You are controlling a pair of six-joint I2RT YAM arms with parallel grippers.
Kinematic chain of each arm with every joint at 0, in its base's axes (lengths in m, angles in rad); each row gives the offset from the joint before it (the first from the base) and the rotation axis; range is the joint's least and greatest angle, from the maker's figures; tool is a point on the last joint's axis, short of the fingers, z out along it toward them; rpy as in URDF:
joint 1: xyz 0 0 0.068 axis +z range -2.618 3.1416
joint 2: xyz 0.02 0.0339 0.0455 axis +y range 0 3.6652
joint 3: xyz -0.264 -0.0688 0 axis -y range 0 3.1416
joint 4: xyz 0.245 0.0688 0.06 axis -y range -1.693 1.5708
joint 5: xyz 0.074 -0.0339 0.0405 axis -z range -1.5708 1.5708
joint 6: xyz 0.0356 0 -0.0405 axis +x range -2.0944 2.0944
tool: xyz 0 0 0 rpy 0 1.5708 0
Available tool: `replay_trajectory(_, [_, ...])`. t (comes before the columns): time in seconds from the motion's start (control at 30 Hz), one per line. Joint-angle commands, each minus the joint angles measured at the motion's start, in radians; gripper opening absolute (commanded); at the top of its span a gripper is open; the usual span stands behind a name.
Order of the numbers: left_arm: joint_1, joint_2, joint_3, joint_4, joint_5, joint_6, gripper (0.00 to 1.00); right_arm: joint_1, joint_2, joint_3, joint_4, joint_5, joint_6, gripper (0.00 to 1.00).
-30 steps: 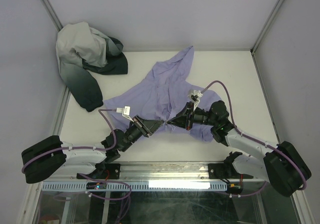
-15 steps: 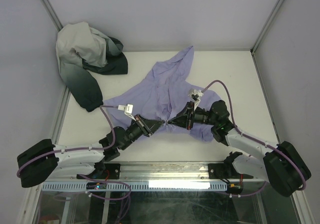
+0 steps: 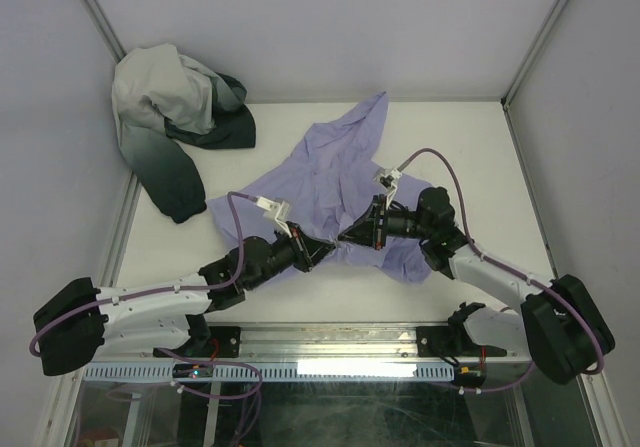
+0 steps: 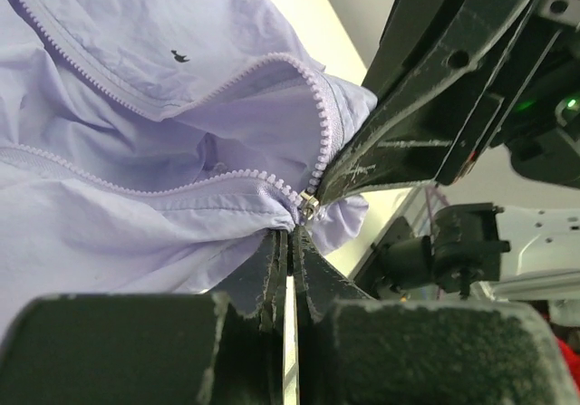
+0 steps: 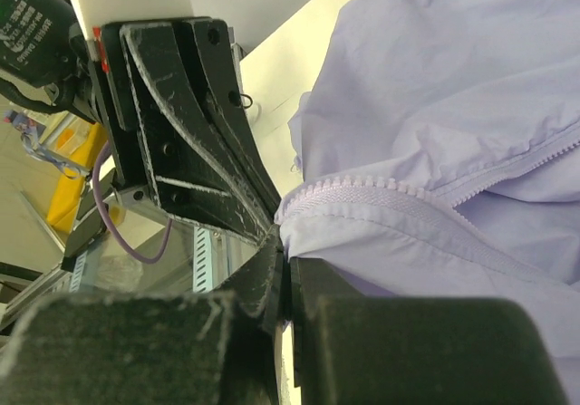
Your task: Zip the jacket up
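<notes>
The lavender jacket (image 3: 325, 172) lies wrinkled on the white table, its front zipper open in a V (image 4: 272, 124). My left gripper (image 3: 328, 250) and right gripper (image 3: 346, 237) meet tip to tip at the jacket's near hem. The left gripper (image 4: 294, 235) is shut, its tips pinching right under the small metal zipper slider (image 4: 309, 206) at the bottom of the two tooth rows. The right gripper (image 5: 288, 262) is shut on the hem fabric just below a row of zipper teeth (image 5: 362, 190). The other arm's black fingers (image 4: 408, 124) (image 5: 204, 151) fill part of each wrist view.
A white-and-dark-green garment (image 3: 170, 117) is heaped in the back left corner. Grey enclosure walls stand on the left, back and right. A metal rail (image 3: 330, 342) runs along the near edge. Purple cables loop over both arms (image 3: 430, 157).
My left gripper has slid right toward the hem and closed at the zipper slider. The right gripper, still shut on the hem, has shifted slightly away from the near edge.
</notes>
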Motion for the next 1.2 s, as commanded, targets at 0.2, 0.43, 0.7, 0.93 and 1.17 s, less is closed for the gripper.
replay_trajectory(0.2, [-0.004,-0.011,0.018,-0.142,0.059,0.046,0.0,-0.043,0.041,0.075,0.059,-0.022,0.02,0.0])
replay_trajectory(0.43, [0.024,-0.108,-0.083,0.039,-0.02,-0.128,0.29,-0.023,0.035,0.009,0.162,-0.016,0.073,0.0])
replay_trajectory(0.7, [0.05,-0.076,-0.205,0.283,-0.017,-0.349,0.47,0.006,0.047,-0.044,0.285,0.021,0.123,0.0])
replay_trajectory(0.93, [0.062,-0.01,-0.212,0.411,-0.014,-0.408,0.55,0.028,0.059,-0.061,0.332,0.027,0.138,0.0])
replay_trajectory(1.17, [0.082,0.034,-0.21,0.463,-0.021,-0.446,0.52,0.042,0.053,-0.08,0.352,0.024,0.148,0.0])
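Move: At the tips of the shut left fingers, which pinch the zip's lower end, sits the slider, about 1 cm ahead, 1 cm to the right and at their height. From the right hand, which grips the zip's end, it lies roughly 1 cm left and 1 cm back, about level. From the left hand, the jacket's right lobe rests some 18 cm right and 4 cm back, and the far sleeve end roughly 30 cm ahead and 8 cm right, both about 10 cm lower. Tugging the pinched zip end down about 1 cm, the left hand then lets go, opens its fingers to about half and slips some 3 cm left and farther down, away from the slider. It rises again about 2 cm, rolling its left side down some 20 degrees and tipping its fingers down, to straddle the zip end. The right hand keeps its pinch, dipping and recovering about 1 cm, then easing back 1–2 cm. ##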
